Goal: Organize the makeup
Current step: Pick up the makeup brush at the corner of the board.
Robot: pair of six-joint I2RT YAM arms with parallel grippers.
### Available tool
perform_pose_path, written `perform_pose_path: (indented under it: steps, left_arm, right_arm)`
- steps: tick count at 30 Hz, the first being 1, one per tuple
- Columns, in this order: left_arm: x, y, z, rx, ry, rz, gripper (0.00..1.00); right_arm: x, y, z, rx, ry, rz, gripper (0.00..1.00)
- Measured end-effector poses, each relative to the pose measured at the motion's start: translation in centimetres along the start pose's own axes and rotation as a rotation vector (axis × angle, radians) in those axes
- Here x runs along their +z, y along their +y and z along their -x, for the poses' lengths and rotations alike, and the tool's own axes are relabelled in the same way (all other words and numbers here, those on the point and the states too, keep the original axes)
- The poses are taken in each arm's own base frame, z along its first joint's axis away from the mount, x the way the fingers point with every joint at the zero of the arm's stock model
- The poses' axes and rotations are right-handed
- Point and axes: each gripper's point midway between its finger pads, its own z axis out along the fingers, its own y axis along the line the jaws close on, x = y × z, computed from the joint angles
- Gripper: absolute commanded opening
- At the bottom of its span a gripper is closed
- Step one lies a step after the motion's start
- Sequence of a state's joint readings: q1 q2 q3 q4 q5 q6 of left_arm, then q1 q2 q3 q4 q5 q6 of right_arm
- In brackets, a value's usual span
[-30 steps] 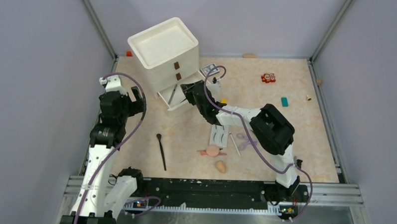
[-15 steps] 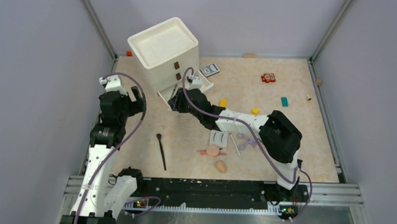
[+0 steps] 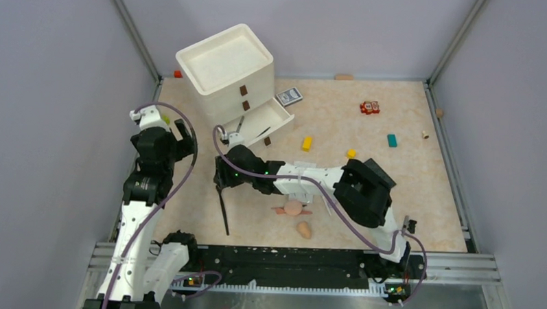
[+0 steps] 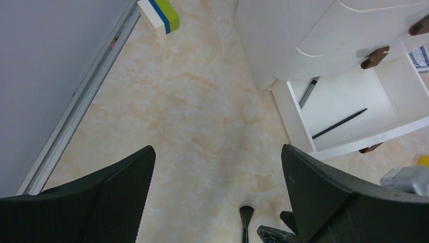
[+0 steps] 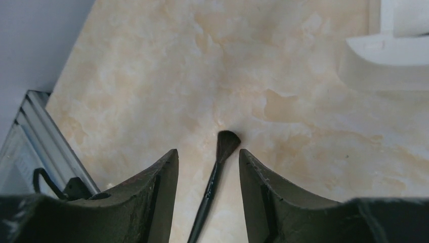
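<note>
A thin black brush [image 3: 223, 211] lies on the table left of centre, bristle end away from the bases. My right gripper [image 3: 221, 179] hangs over that end, open. In the right wrist view its fingers [image 5: 208, 152] straddle the brush [image 5: 225, 143] without touching it. My left gripper [image 3: 175, 132] is wide open and empty near the left wall, and the floor shows between its fingers [image 4: 217, 149]. The white drawer unit [image 3: 226, 63] has its bottom drawer [image 4: 354, 96] pulled out, with a black pencil [image 4: 339, 124] inside. A peach puff [image 3: 293, 208] and sponge [image 3: 304, 230] lie under the right arm.
Yellow blocks [image 3: 306, 142] [image 3: 351, 153], a teal block [image 3: 392, 140], a red item [image 3: 369, 107] and a patterned card box [image 3: 289, 96] are scattered at the back right. A green, blue and white block [image 4: 159, 12] sits by the left wall.
My right arm has swung from the open drawer leftward and nearer, ending over the brush, with its jaws spreading wider. The left arm has barely shifted.
</note>
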State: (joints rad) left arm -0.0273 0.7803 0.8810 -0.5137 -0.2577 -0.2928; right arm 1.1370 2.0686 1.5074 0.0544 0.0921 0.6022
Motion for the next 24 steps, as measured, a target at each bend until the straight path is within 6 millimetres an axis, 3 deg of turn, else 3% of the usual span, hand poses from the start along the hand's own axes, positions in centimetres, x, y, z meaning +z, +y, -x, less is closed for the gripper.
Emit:
perform_pose_path:
  steps: [9,16,24]
  left_arm:
    - [-0.8,3.1,0.8,-0.062,-0.04,0.184,0.99]
    - [-2.1,6.2,1.7,-0.147,-0.095,0.378,0.99]
    - [-3.5,9.0,1.6,-0.22,-0.137,0.553,0.99]
  right_arm:
    - [1.0,-1.9,-6.2,-0.038,0.151,-0.089,0.47]
    - [1.8,-1.1,-7.6,-0.066,0.174,-0.108,0.46]
    - [1.7,-1.7,-8.7,-0.133,0.185,-0.185,0.43]
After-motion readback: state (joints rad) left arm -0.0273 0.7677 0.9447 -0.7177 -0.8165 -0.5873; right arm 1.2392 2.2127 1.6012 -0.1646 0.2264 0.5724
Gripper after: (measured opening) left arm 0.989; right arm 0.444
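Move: The makeup brush lies on the table under the right hand and behind it: its middle some 11 cm back, about in line sideways and 10 cm down, with the bristle head only about 3 cm back and 1 cm left. The open drawer is about 17 cm ahead and 11 cm to the right, and the pink puff about 10 cm back and 22 cm right. From the left hand, the brush's middle is roughly 19 cm back, 15 cm right and 24 cm down. Towards the makeup brush's upper handle, just behind the bristles, the right hand sinks about 8 cm, quickly at first and then slower, while drawing back some 4 cm. Its half-open fingers stay apart and tip more steeply down towards the table. The left hand, wide open and empty, swings about 8 cm left and 5 cm back, turning some 35 degrees counter-clockwise. ##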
